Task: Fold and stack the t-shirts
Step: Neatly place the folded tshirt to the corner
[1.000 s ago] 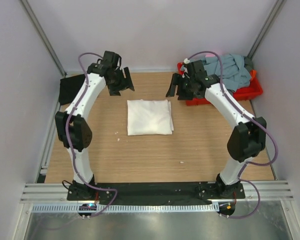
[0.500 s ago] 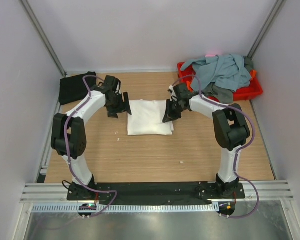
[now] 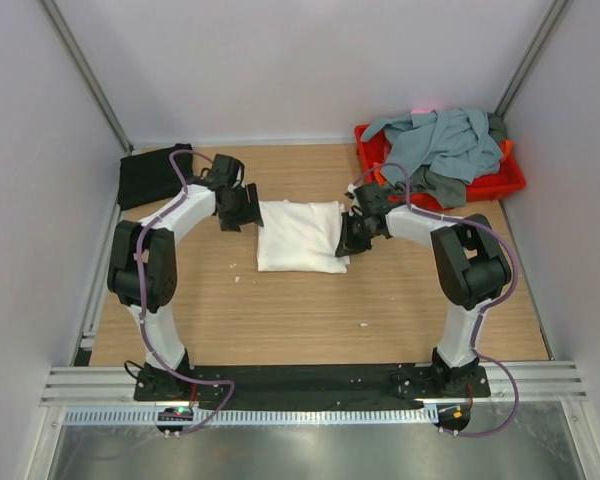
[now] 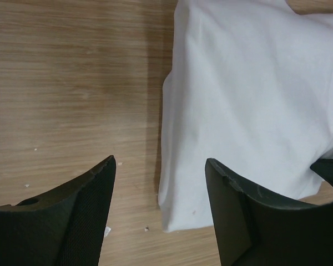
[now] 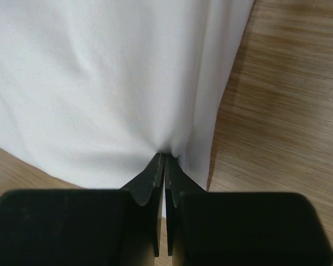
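Note:
A folded white t-shirt [image 3: 298, 236] lies mid-table. My right gripper [image 3: 349, 240] is low at its right edge, shut on a pinch of the white cloth [image 5: 100, 83], which puckers at the fingertips of the gripper [image 5: 165, 155]. At the shirt's left edge my left gripper [image 3: 247, 214] stands open. In the left wrist view the gripper [image 4: 161, 164] straddles a corner of the white t-shirt [image 4: 255, 100], one finger over bare wood, the other over cloth. A black t-shirt [image 3: 152, 176] lies at the back left. Grey-blue t-shirts [image 3: 440, 140] and a dark grey one [image 3: 443, 186] are heaped at the back right.
A red plastic tray [image 3: 502, 183] holds the heap in the back right corner. The wooden table [image 3: 310, 310] is walled by pale panels on three sides. Small white specks [image 4: 35, 148] dot the wood near the left gripper.
Both arms came down from the back of the table to the white t-shirt's sides. The right gripper shut on its right edge, and the left jaws narrowed a little.

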You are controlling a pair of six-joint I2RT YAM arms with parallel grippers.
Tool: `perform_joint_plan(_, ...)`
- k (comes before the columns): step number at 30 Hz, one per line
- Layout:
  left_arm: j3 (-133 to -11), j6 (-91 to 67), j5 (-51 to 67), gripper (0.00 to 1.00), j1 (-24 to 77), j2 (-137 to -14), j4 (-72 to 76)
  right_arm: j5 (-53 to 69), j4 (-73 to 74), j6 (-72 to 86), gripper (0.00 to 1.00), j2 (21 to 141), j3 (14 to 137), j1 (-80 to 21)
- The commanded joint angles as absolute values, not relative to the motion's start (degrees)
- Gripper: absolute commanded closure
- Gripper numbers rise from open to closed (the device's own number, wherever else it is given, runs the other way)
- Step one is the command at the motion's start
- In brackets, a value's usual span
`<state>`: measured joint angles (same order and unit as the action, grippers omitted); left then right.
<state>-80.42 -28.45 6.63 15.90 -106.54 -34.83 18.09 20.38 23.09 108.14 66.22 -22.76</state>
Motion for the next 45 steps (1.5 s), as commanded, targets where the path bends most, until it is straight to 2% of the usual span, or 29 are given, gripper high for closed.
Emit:
perform_joint_plan(1, -79.1, -29.6, 9.1, 0.35, 15.7, -110.0, -28.3, 12.6, 22.9, 20.9, 0.91, 110.6, 62.7, -22.9)
perform_joint_plan(11, -78.0, -31.5, 13.2, 0.38, 14.0, -116.6, -18.5, 15.0, 18.9, 20.3, 0.92, 109.9, 59.7, -22.9)
perform_joint_plan(18, -75.7, -35.9, 20.1, 0.53, 12.7, -120.6, -13.3, 16.0, 18.4, 20.0, 0.92, 110.3, 59.6, -22.7)
perform_joint_plan(27, -71.1, -41.4, 23.5, 0.63, 12.4, -122.3, -8.1, 17.8, 17.8, 20.1, 0.92, 110.8, 59.6, -21.9)
perform_joint_plan(31, -71.0, -42.6, 27.9, 0.74, 13.3, -123.6, -7.0, 18.6, 17.6, 20.1, 0.92, 111.1, 59.5, -21.4)
perform_joint_plan(32, -70.9, -42.5, 28.8, 0.81, 13.5, -123.2, -6.9, 18.8, 17.6, 20.0, 0.92, 111.2, 59.5, -21.4)
perform_joint_plan(34, -70.9, -42.3, 29.6, 0.85, 14.7, -123.0, -6.6, 19.2, 17.4, 20.2, 0.92, 111.3, 59.4, -21.2)
perform_joint_plan(36, -71.1, -42.1, 31.5, 1.00, 15.3, -123.0, -6.4, 19.4, 17.2, 20.1, 0.92, 111.2, 59.3, -21.1)
perform_joint_plan(40, -72.2, -41.1, 31.9, 1.00, 14.9, -121.0, -8.5, 19.2, 16.5, 20.3, 0.92, 110.1, 58.5, -21.0)
perform_joint_plan(41, -73.0, -40.2, 30.9, 1.00, 14.8, -120.2, -10.5, 18.6, 15.4, 20.6, 0.89, 109.4, 57.3, -21.0)
perform_joint_plan(44, -79.1, -36.2, 26.1, 1.00, 13.8, -117.5, -20.5, 14.1, 11.0, 22.6, 0.51, 102.7, 51.7, -21.0)
perform_joint_plan(45, -80.8, -35.4, 23.4, 1.00, 13.3, -116.7, -25.3, 12.5, 9.7, 24.2, 0.32, 100.4, 49.8, -21.0)
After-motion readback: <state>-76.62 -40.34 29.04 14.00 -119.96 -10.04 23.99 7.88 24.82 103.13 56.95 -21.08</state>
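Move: Some 4 cm to the left hand's right, 3 cm ahead and 6 cm below lies the left edge of the folded white t-shirt, whose middle is about 13 cm to that hand's right and level with it; the black folded cloth is 17 cm ahead and 19 cm left. For the right hand, already closed on the near right part, the shirt's middle is 8 cm left and 4 cm ahead, and the red basket 21 cm ahead and 21 cm right. Dropping about 5 cm to the table, the left hand then swings forward and on to the right, some 7 cm sideways, its fingertips tilting nearly 30 degrees rightward; it eases back slightly while closing fully to pinch the t-shirt's left edge. The right hand keeps its hold in place, then opens about halfway, releases the cloth and begins to rise. ##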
